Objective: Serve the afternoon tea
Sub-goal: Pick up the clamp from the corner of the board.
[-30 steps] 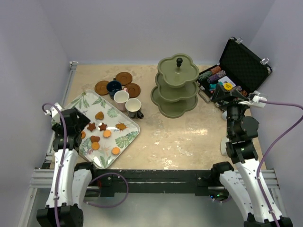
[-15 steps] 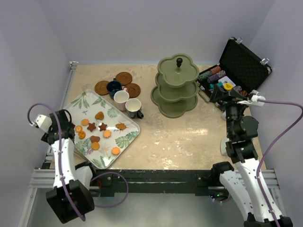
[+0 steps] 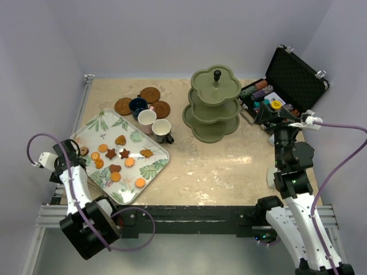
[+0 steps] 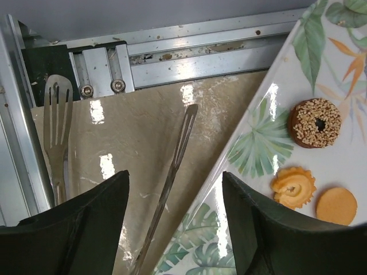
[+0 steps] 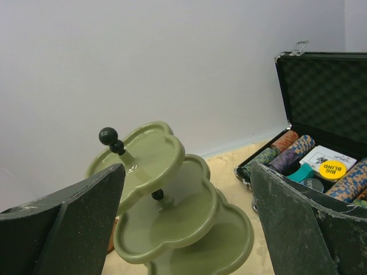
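Note:
Small orange and brown biscuits [image 3: 120,154] lie on the leaf-patterned tray [image 3: 150,171]. Three cups, pinkish-white [image 3: 147,118], cream [image 3: 161,129] and navy [image 3: 138,105], stand by three brown saucers [image 3: 150,94]. The olive-green three-tier stand [image 3: 213,106] is bare in the right wrist view [image 5: 172,217]. My left gripper [image 3: 73,150] hangs open at the tray's left corner. In the left wrist view its fingers straddle one arm of metal tongs [image 4: 172,166] and the tray edge [image 4: 252,166], holding nothing. My right gripper [image 5: 186,172] is open and empty, facing the stand.
The tongs' slotted arm [image 4: 57,126] lies beside the aluminium rail [image 4: 189,51] at the table's left edge. A sesame ring biscuit [image 4: 314,122] and two orange biscuits [image 4: 293,187] sit near the tray corner. The open black case of poker chips [image 3: 287,86] stands at the back right.
My left arm has swung from over the tray out to the table's left edge and dropped low, its jaws narrowing a little. The right arm has not moved.

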`<state>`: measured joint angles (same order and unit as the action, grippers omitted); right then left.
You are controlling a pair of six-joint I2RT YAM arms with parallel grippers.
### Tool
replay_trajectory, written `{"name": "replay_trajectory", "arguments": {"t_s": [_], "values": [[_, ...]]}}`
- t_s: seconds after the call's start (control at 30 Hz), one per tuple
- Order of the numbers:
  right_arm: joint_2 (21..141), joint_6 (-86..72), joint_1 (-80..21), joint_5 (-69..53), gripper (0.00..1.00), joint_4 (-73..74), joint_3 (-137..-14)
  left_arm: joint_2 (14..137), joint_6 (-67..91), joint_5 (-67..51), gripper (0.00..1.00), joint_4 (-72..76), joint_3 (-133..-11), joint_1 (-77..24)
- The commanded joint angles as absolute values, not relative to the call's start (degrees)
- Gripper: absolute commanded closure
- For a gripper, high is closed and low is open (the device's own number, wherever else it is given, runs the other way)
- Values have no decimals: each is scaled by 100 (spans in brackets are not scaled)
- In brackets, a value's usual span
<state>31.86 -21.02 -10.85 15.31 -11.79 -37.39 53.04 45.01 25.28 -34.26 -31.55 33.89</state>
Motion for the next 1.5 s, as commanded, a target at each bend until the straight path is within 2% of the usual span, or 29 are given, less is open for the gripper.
{"name": "replay_trajectory", "arguments": {"t_s": [0.0, 0.17, 0.47, 0.73, 0.83, 1.07, 1.47], "values": [[3190, -2083, -1072, 1415, 4, -1433, -3841, 5633, 4597, 2242, 31, -2962, -3103, 3734], [3182, -2083, -1072, 1406, 4, -1441, -3823, 5827, 4482, 2057, 34, -2725, -3068, 3858], [3296, -2092, -1072, 1353, 5, -1450, -3841, 6196, 4351, 1820, 51, -2347, -2980, 3964], [3278, -2074, -1072, 1398, 5, -1441, -3823, 6424, 4377, 1688, 53, -2250, -2909, 4227], [3270, -2083, -1072, 1406, 5, -1415, -3832, 6478, 4333, 1600, 70, -2241, -2901, 4315], [3208, -2074, -1072, 1415, 5, -1415, -3806, 6056, 4316, 1608, 100, -2285, -2804, 4324], [3278, -2074, -1072, 1415, 5, -1424, -3815, 5318, 4113, 1591, 100, -2575, -2821, 4096]]}}
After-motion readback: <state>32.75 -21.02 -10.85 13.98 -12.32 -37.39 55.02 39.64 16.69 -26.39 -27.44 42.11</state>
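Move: From the left gripper, the middle of the clamp lies about 5 cm back, 5 cm to the right and 6 cm below; its forward arm runs almost beneath the open fingers, while the slotted head of its other arm sits some 10 cm back. The tray's middle is roughly 10 cm ahead and 20 cm to the right, and the donut on it 13 cm ahead and 3 cm left. From the right gripper, the clamp lies some 83 cm left, 17 cm back and 35 cm below. Bring the left gripper down about 4 cm, easing slightly left and tipping the fingers a little steeper, so they straddle the clamp's forward arm beside the tray edge. Shut the fingers all the way to pinch this thin metal arm a few centimetres from its free tip, then raise it about 2 cm, undoing part of the tilt. ##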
